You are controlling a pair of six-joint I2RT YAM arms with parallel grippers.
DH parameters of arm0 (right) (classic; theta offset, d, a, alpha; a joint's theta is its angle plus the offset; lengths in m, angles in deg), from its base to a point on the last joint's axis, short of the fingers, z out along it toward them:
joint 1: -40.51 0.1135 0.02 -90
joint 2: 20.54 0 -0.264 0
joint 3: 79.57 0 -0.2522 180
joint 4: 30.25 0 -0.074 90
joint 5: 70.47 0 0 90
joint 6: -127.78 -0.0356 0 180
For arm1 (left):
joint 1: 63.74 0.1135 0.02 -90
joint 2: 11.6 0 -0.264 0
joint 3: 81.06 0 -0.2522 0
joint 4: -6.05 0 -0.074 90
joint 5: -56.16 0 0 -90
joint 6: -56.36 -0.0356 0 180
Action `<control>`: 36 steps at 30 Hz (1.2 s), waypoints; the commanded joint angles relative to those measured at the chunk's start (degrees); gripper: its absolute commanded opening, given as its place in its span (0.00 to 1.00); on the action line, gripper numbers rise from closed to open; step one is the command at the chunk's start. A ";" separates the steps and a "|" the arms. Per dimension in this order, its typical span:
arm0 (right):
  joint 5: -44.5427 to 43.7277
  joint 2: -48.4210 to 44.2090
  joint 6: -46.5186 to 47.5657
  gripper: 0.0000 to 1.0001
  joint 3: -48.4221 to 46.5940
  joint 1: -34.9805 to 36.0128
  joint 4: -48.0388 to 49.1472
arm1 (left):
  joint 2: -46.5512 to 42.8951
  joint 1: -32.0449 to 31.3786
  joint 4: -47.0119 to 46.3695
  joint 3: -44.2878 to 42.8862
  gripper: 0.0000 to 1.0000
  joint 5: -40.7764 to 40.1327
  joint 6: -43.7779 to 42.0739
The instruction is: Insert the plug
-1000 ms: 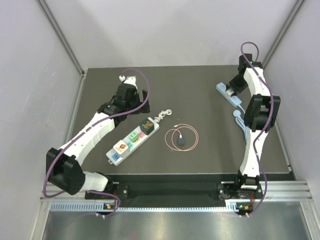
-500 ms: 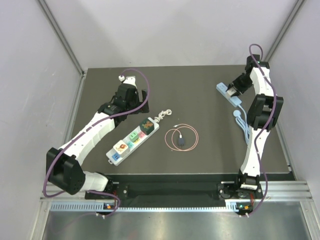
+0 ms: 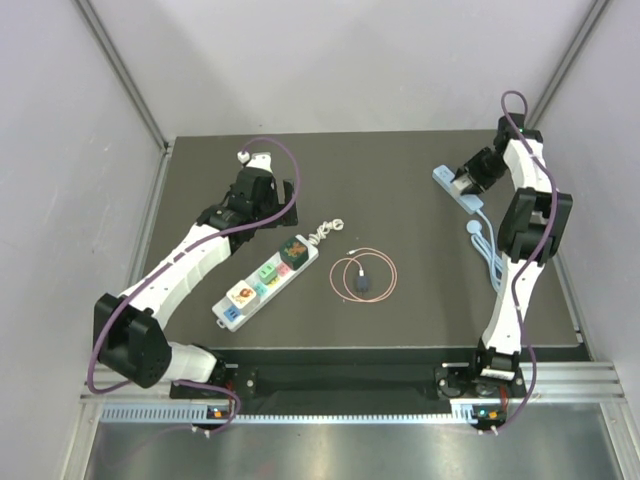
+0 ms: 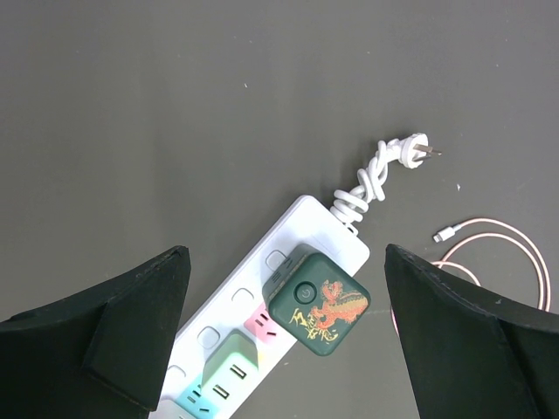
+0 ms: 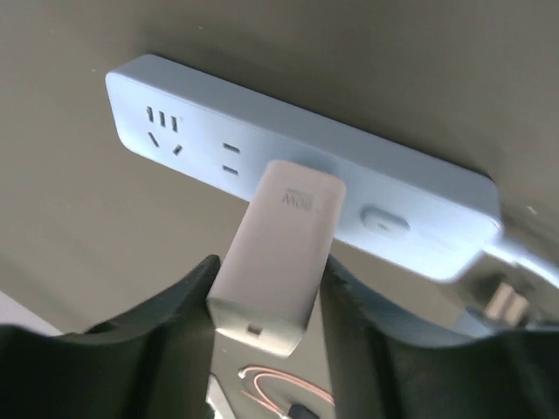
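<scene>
A pale blue power strip (image 3: 450,187) (image 5: 410,205) lies at the back right of the dark mat. A white block-shaped plug (image 5: 279,244) stands seated in one of its sockets. My right gripper (image 3: 468,181) (image 5: 271,262) is opening around the plug, with one finger at each of its sides. My left gripper (image 3: 283,205) (image 4: 287,253) hangs wide open above the cord end of a white power strip (image 3: 262,282) (image 4: 262,288). A dark green adapter with a dragon print (image 3: 294,248) (image 4: 319,304) sits in that strip. Nothing is between the left fingers.
The white strip also carries a mint adapter and a pink socket face; its knotted cord and plug (image 4: 410,150) lie beside it. A pink coiled cable with a dark puck (image 3: 362,275) lies mid-mat. The blue strip's cord (image 3: 485,245) trails along the right edge.
The right arm's upper links have shifted to the right while its gripper has stayed at the blue strip. The left arm has not moved.
</scene>
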State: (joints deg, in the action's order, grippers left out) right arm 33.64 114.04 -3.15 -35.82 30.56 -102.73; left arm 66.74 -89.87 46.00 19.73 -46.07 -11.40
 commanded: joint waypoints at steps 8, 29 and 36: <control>-0.57 -0.11 4.63 0.68 6.48 -0.59 19.69 | -1.62 -0.06 -0.79 0.06 0.96 0.80 -1.15; -1.80 -12.14 8.76 0.79 15.53 -1.47 19.61 | -2.15 0.03 -1.15 0.06 0.96 2.21 -0.97; -3.56 -14.88 10.69 0.80 16.24 -1.47 19.87 | -2.32 0.03 -1.32 0.06 0.96 2.65 -0.80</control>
State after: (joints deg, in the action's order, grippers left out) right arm 31.55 104.43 5.57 -19.28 29.57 -84.18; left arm 66.66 -89.87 45.98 19.75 -43.91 -11.57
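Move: The white plug stands on the light-blue power strip between the right fingers, its middle about 1 cm left of the hand point and 1 cm below. The strip's middle is some 2 cm back, 1 cm left and 4 cm down; the blue cord's round plug lies roughly 11 cm back, 2 cm right and 5 cm down. From the left hand, the white plug lies about 14 cm ahead, 43 cm right and 12 cm lower. The right fingers open wide, releasing the white plug, while the hand eases forward 2 cm, then right and back. ##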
